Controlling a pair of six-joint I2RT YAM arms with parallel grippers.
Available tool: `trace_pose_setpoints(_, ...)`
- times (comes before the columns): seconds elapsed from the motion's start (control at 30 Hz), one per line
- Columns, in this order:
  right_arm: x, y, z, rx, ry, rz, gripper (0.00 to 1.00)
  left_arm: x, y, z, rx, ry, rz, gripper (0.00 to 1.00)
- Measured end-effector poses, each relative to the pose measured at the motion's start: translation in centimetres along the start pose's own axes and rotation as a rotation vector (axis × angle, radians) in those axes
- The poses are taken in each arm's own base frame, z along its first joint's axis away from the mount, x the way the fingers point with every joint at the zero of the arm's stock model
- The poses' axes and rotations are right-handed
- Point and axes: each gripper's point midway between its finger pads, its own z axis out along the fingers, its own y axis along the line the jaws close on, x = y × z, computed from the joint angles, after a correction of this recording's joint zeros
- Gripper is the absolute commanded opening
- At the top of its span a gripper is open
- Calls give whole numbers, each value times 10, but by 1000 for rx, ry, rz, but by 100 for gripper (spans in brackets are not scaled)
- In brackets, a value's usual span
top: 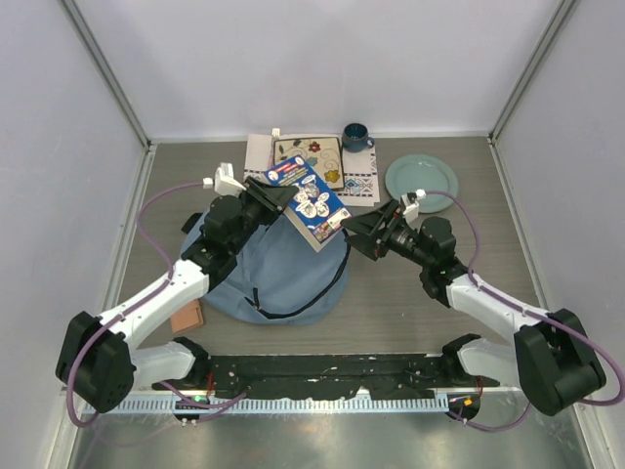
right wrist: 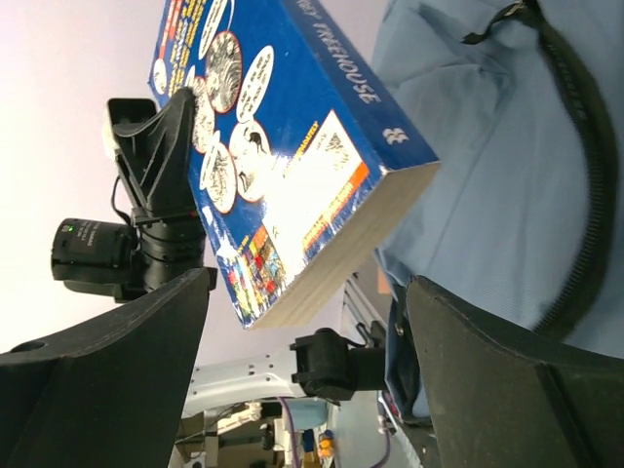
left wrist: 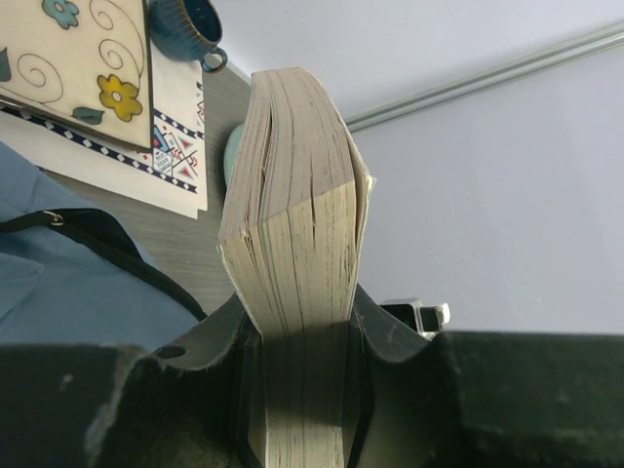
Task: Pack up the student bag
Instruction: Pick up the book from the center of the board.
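Note:
My left gripper (top: 270, 195) is shut on a thick book (top: 311, 199) with a blue cover, holding it in the air over the far edge of the light-blue student bag (top: 278, 278). In the left wrist view the book's page edge (left wrist: 297, 234) stands clamped between the jaws of the left gripper (left wrist: 297, 390). My right gripper (top: 356, 231) is open at the bag's right side, close to the book's free corner. The right wrist view shows the book (right wrist: 292, 146) ahead of the wide-apart fingers (right wrist: 117, 380) of the right gripper (right wrist: 307, 292), the bag (right wrist: 507, 166) at right.
A white patterned mat (top: 317, 161) lies behind the bag, with a dark blue mug (top: 354, 135) and a pale green plate (top: 421, 179) to its right. A small brown object (top: 186, 316) lies by the left arm. Grey walls enclose the table.

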Motion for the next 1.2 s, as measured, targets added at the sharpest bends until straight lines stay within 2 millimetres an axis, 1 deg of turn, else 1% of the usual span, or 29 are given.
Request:
trace_pose_setpoints(0.1, 5, 6, 10, -40, 9, 23, 87, 0, -2, 2, 10, -4, -21, 0)
trace_pose_setpoints(0.27, 15, 11, 22, -67, 20, 66, 87, -1, -12, 3, 52, -13, -40, 0)
trace_pose_setpoints(0.37, 17, 18, 29, -107, 21, 94, 87, -1, -18, 4, 78, -15, -54, 0)
trace_pose_setpoints(0.47, 15, 25, 36, -133, 16, 116, 87, 0, -21, 5, 100, -14, -62, 0)
trace_pose_setpoints(0.5, 14, 27, 38, -142, 12, 118, 84, 1, -21, 5, 105, -11, -64, 0)
trace_pose_setpoints(0.53, 12, 30, 40, -152, 5, 121, 74, 2, -20, 5, 107, -9, -67, 0)
trace_pose_setpoints(0.6, 9, 38, 41, -178, -10, 123, 64, 5, -18, 6, 104, -2, -69, 0)
trace_pose_setpoints(0.63, 7, 41, 41, -185, -18, 124, 54, 4, -17, 6, 105, -5, -77, 0)
trace_pose_setpoints(0.67, 5, 42, 41, -189, -26, 129, 49, 3, -18, 6, 111, -11, -85, 0)
trace_pose_setpoints(0.7, 4, 43, 42, -191, -31, 127, 40, 2, -20, 6, 118, -14, -88, 0)
trace_pose_setpoints(0.73, 3, 43, 42, -192, -37, 130, 34, 1, -23, 6, 128, -19, -94, 0)
trace_pose_setpoints(0.8, 1, 46, 42, -200, -45, 139, 22, -1, -26, 5, 140, -25, -96, 0)
trace_pose_setpoints(0.83, 0, 48, 41, -210, -49, 143, 19, -1, -26, 6, 139, -27, -96, 1)
trace_pose_setpoints(0.87, 0, 50, 41, -215, -51, 144, 15, -2, -26, 6, 141, -27, -96, 2)
trace_pose_setpoints(0.9, 0, 50, 41, -215, -53, 143, 8, -1, -25, 6, 142, -25, -95, 5)
trace_pose_setpoints(0.97, -1, 48, 42, -208, -57, 145, 2, 0, -24, 8, 141, -14, -92, 23)
trace_pose_setpoints(1.0, -1, 47, 41, -200, -60, 147, 1, 2, -23, 9, 138, -5, -87, 38)
trace_pose_setpoints(1.03, -2, 47, 41, -195, -66, 145, 1, 3, -23, 10, 136, 6, -83, 63)
trace_pose_setpoints(1.07, -3, 46, 40, -185, -74, 139, 1, 4, -23, 12, 131, 19, -68, 74)
trace_pose_setpoints(1.1, -4, 47, 38, -178, -85, 125, 1, 9, -23, 13, 127, 50, -32, 92)
trace_pose_setpoints(1.13, -5, 49, 35, -169, -97, 98, 1, 15, -23, 12, 123, 91, 0, 99)
trace_pose_setpoints(1.2, -6, 51, 26, -139, -125, 45, 1, 28, -22, 9, 110, 162, 65, 100)
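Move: The book, face roughly level, is already pinched in the left hand, its middle about 5 cm to that hand's right, 2 cm back and 1 cm lower. From the open right hand the book's middle is some 9 cm left, 4 cm ahead and 3 cm higher. The flowered board lies about 14 cm ahead of the left hand, 5 cm right and 24 cm below; the bag is 10 cm back of it, 4 cm left and 21 cm below. The book's near right end is taken between the right fingers: the right hand goes left about 4.5 cm and up about as much, slightly forward, rolling some 15 degrees left side up, closes on it, then eases back right. The left hand holds the book nearly still, rising a little, then opens wide, edging right and down and turning clockwise. ##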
